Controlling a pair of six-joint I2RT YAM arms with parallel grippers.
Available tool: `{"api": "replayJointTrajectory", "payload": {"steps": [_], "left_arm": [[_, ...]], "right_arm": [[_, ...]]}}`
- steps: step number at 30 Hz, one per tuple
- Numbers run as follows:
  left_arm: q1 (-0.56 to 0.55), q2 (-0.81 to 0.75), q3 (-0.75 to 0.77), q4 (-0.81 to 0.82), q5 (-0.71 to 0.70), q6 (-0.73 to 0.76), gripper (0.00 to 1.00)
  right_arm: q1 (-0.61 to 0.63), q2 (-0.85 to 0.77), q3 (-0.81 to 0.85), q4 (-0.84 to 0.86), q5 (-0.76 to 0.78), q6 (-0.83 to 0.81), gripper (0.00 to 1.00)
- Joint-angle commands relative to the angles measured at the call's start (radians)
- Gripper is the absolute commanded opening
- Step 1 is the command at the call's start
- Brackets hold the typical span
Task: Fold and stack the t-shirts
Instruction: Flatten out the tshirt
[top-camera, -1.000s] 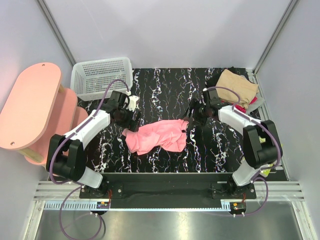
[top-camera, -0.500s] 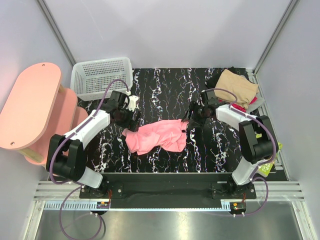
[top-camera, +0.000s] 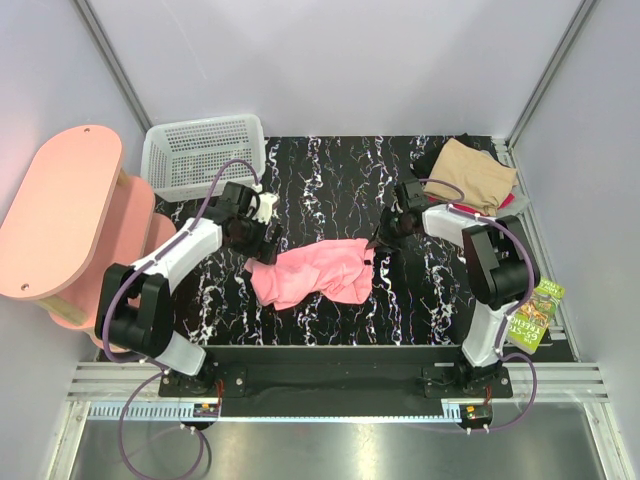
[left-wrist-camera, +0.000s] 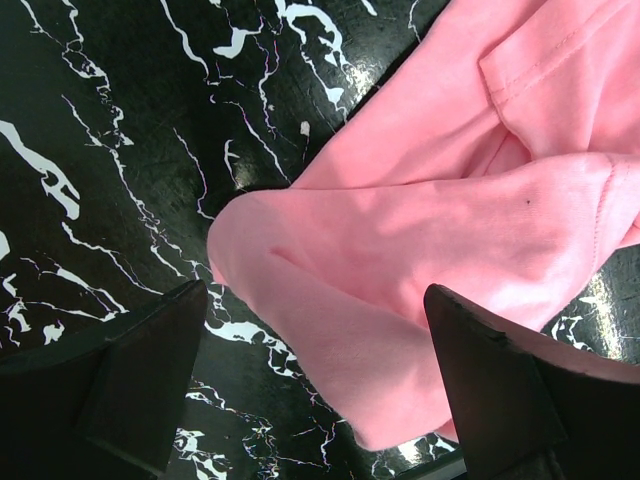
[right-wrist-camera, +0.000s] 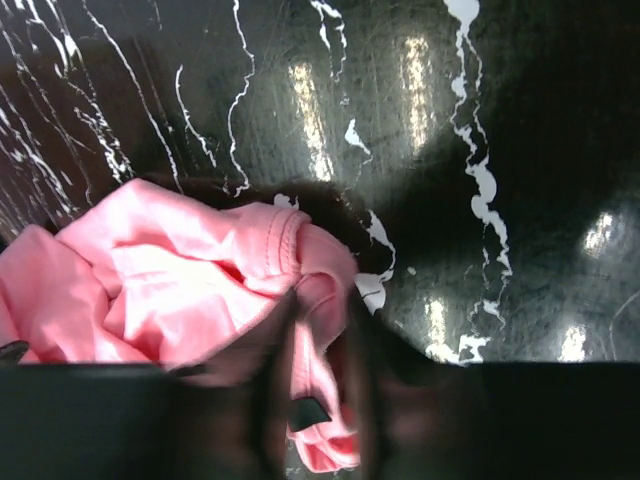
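A bright pink t-shirt (top-camera: 310, 272) lies crumpled in the middle of the black marbled table (top-camera: 330, 170). My left gripper (top-camera: 260, 250) hangs open just over its left corner; in the left wrist view the wide-apart fingers (left-wrist-camera: 130, 380) straddle that corner of the pink shirt (left-wrist-camera: 450, 230). My right gripper (top-camera: 377, 242) is at the shirt's right edge. In the right wrist view its blurred fingers (right-wrist-camera: 265, 390) pinch a ribbed fold of the pink shirt (right-wrist-camera: 170, 280) between them. A stack of folded t-shirts (top-camera: 472, 172), tan on top with red and black below, sits at the far right corner.
A white plastic basket (top-camera: 205, 150) stands at the far left of the table. A pink oval-topped stool (top-camera: 60, 210) is beside the table on the left. A green book (top-camera: 535, 318) lies at the right edge near the right arm's base.
The right gripper has slid slightly toward the shirt's right edge and narrowed its jaws around the pink fold. The left gripper has stayed open over the left corner.
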Motion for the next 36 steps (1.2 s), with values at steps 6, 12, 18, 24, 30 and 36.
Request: {"api": "replayJointTrajectory", "payload": {"steps": [6, 12, 18, 24, 30, 36], "left_arm": [[0.008, 0.005, -0.026, 0.053, -0.011, -0.003, 0.95], [0.014, 0.047, 0.013, 0.072, -0.028, -0.025, 0.96], [0.051, -0.034, 0.079, 0.070, 0.008, -0.052, 0.96], [0.085, -0.116, 0.104, 0.059, 0.055, -0.074, 0.96], [0.080, -0.125, 0.078, 0.055, 0.112, -0.086, 0.96], [-0.022, -0.105, 0.096, 0.043, 0.127, -0.097, 0.95]], "right_arm": [[0.013, -0.098, 0.049, 0.008, -0.030, -0.012, 0.00], [0.065, -0.328, 0.130, -0.137, 0.020, -0.049, 0.00], [0.176, -0.474, 0.312, -0.263, 0.068, -0.148, 0.00], [0.328, -0.514, 0.489, -0.325, 0.049, -0.211, 0.00], [0.340, -0.559, 0.485, -0.400, 0.172, -0.217, 0.00], [0.340, -0.572, 0.506, -0.449, 0.312, -0.236, 0.00]]}}
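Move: The t-shirt's far right corner sits practically between the right fingers, about 1 cm to their left and 1 cm below. Its black label lies some 4 cm back and 2 cm left of that hand, and the middle of the crumpled t-shirt about 12 cm left and 6 cm back. The folded stack stands roughly 14 cm ahead and 20 cm right of it. From the left hand the same corner is about 20 cm right, 2 cm ahead and 6 cm below. Straight up goes the right hand, once its part-closed fingers have shut and pinched the t-shirt's corner: a fast lift of over 30 cm, drawing back some 9 cm and leftward about 6, fingertips tilting outward about 40 degrees. The empty left hand, still wide open, dips slightly, then rises clear and a little forward. ##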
